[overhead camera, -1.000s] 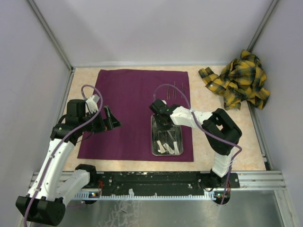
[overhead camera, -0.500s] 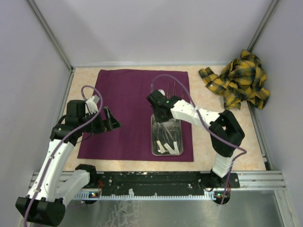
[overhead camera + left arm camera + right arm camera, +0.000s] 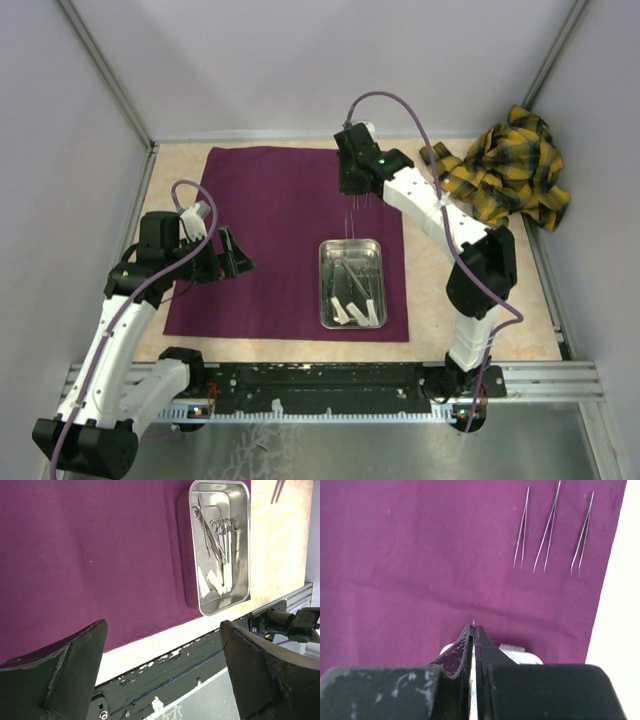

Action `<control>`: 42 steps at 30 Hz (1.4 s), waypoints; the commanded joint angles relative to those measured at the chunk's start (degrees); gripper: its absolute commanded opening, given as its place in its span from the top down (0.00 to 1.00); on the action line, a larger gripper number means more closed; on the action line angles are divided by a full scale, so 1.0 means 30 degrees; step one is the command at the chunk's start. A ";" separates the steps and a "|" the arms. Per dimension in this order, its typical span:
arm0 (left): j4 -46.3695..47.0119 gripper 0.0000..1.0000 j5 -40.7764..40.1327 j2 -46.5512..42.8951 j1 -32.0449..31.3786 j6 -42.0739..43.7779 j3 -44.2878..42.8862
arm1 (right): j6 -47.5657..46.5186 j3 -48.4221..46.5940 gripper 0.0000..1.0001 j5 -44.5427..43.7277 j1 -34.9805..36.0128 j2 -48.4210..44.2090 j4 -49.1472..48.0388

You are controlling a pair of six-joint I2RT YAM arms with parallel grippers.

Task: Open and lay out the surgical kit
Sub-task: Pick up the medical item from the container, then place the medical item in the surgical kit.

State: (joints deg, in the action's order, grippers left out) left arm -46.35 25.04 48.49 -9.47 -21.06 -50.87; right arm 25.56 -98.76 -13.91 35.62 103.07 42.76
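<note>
The dark purple cloth (image 3: 270, 230) lies spread flat on the table. On its right part stands the steel tray (image 3: 323, 285), holding scissors (image 3: 223, 532), other thin tools and small white pieces (image 3: 214, 582). My right gripper (image 3: 352, 190) hangs over the cloth's far right corner, shut on a thin metal forceps whose tip (image 3: 473, 623) pokes out between the jaws. Three forceps (image 3: 549, 527) lie side by side on the cloth (image 3: 420, 555) ahead of it. My left gripper (image 3: 235, 255) hovers open over the cloth's left side, holding nothing.
A crumpled yellow plaid cloth (image 3: 505, 170) lies at the back right of the table. Grey walls close in the left, right and far sides. A metal rail (image 3: 330, 380) with the arm bases runs along the near edge.
My right gripper has risen out of the tray and moved away to the cloth's far right corner, carrying the thin forceps. The left arm has not moved.
</note>
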 commanded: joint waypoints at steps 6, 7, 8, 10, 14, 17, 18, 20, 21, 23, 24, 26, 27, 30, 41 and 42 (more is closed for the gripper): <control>0.0434 0.00 0.1202 -0.0343 0.0137 0.0262 0.0212 | 0.0181 -0.6399 1.00 -0.0921 -0.0895 0.5697 -0.0577; 0.0488 0.00 0.1304 -0.0310 0.0140 0.0253 0.0267 | 0.0188 -0.7162 1.00 -0.0965 -0.0978 0.6313 -0.0405; 0.0509 0.00 0.1357 -0.0288 0.0141 0.0252 0.0292 | 0.0247 -0.7968 1.00 -0.1021 -0.1069 0.6950 -0.0270; 0.0500 0.00 0.1426 -0.0228 0.0141 0.0288 0.0414 | 0.0288 -0.9557 1.00 -0.0907 -0.1252 0.8090 -0.0108; 0.0498 0.00 0.1393 -0.0061 0.0139 0.0345 0.0554 | 0.0366 -1.1782 1.00 -0.0852 -0.1592 1.0024 0.0257; 0.0500 0.00 0.1433 0.0062 0.0141 0.0318 0.0666 | 0.0412 -1.2608 1.00 -0.0305 -0.2009 1.1115 0.0033; 0.0496 0.00 0.1373 0.0118 0.0141 0.0312 0.0690 | 0.0415 -1.2860 1.00 -0.0272 -0.2136 1.1454 -0.0010; 0.0500 0.00 0.1276 0.0181 0.0141 0.0254 0.0784 | 0.0415 -1.3224 1.00 -0.0196 -0.2348 1.1981 -0.0183; 0.0782 0.00 0.1291 0.0239 0.0133 0.0230 0.0848 | 0.0400 -1.3288 1.00 -0.0127 -0.2460 1.2185 -0.0367; 0.1287 0.00 0.1254 0.0297 0.0141 0.0145 0.1102 | 0.0358 -1.3331 1.00 0.0177 -0.2669 1.2607 -0.0773; 0.1411 0.00 0.1186 0.0349 0.0141 0.0122 0.1202 | 0.0335 -1.3415 1.00 0.0260 -0.2746 1.2783 -0.0905; 0.1591 0.00 0.1143 0.0532 0.0141 0.0056 0.1376 | 0.0254 -1.3635 1.00 0.0442 -0.2911 1.3149 -0.1093; 0.1676 0.00 0.1146 0.0623 0.0141 0.0026 0.1442 | 0.0175 -1.3680 1.00 0.0517 -0.2955 1.3290 -0.1235; 0.1976 0.00 0.1080 0.0863 0.0141 -0.0109 0.1561 | 0.0078 -1.3910 1.00 0.0704 -0.3113 1.3731 -0.1539; 0.2411 0.00 0.0900 0.1584 0.0141 -0.0313 0.1479 | 0.0079 -1.4053 1.00 0.1388 -0.3617 1.4592 -0.2594; 0.2482 0.00 0.0881 0.1648 0.0141 -0.0309 0.1473 | 0.0106 -1.4088 1.00 0.1481 -0.3651 1.4687 -0.2682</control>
State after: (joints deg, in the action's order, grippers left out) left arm -40.86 28.01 52.86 -9.26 -22.02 -46.28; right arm 26.55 -137.84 -10.57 25.61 146.43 38.57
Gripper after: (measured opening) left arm 0.998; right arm 0.008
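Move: The right hand already holds the medical item, slim tweezers with the prongs trailing back. Its goal is the bare cloth about 13 cm ahead, 1 cm left and 19 cm below. Three laid tweezers lie level with that spot, roughly 4, 9 and 14 cm to the hand's right; the container is some 18 cm behind the hand and 2 cm right. From the left hand the bare spot lies about 32 cm ahead and 30 cm right. Keeping the tweezers pinched by their far end, the right hand carries them forward about 18 cm, away from the container, and sinks some 13 cm towards the bare cloth left of the laid tweezers. It swings out left and comes back on the way, steepens its descent late on, and turns slightly clockwise. The empty left hand, still wide open, sinks about 3 cm. ##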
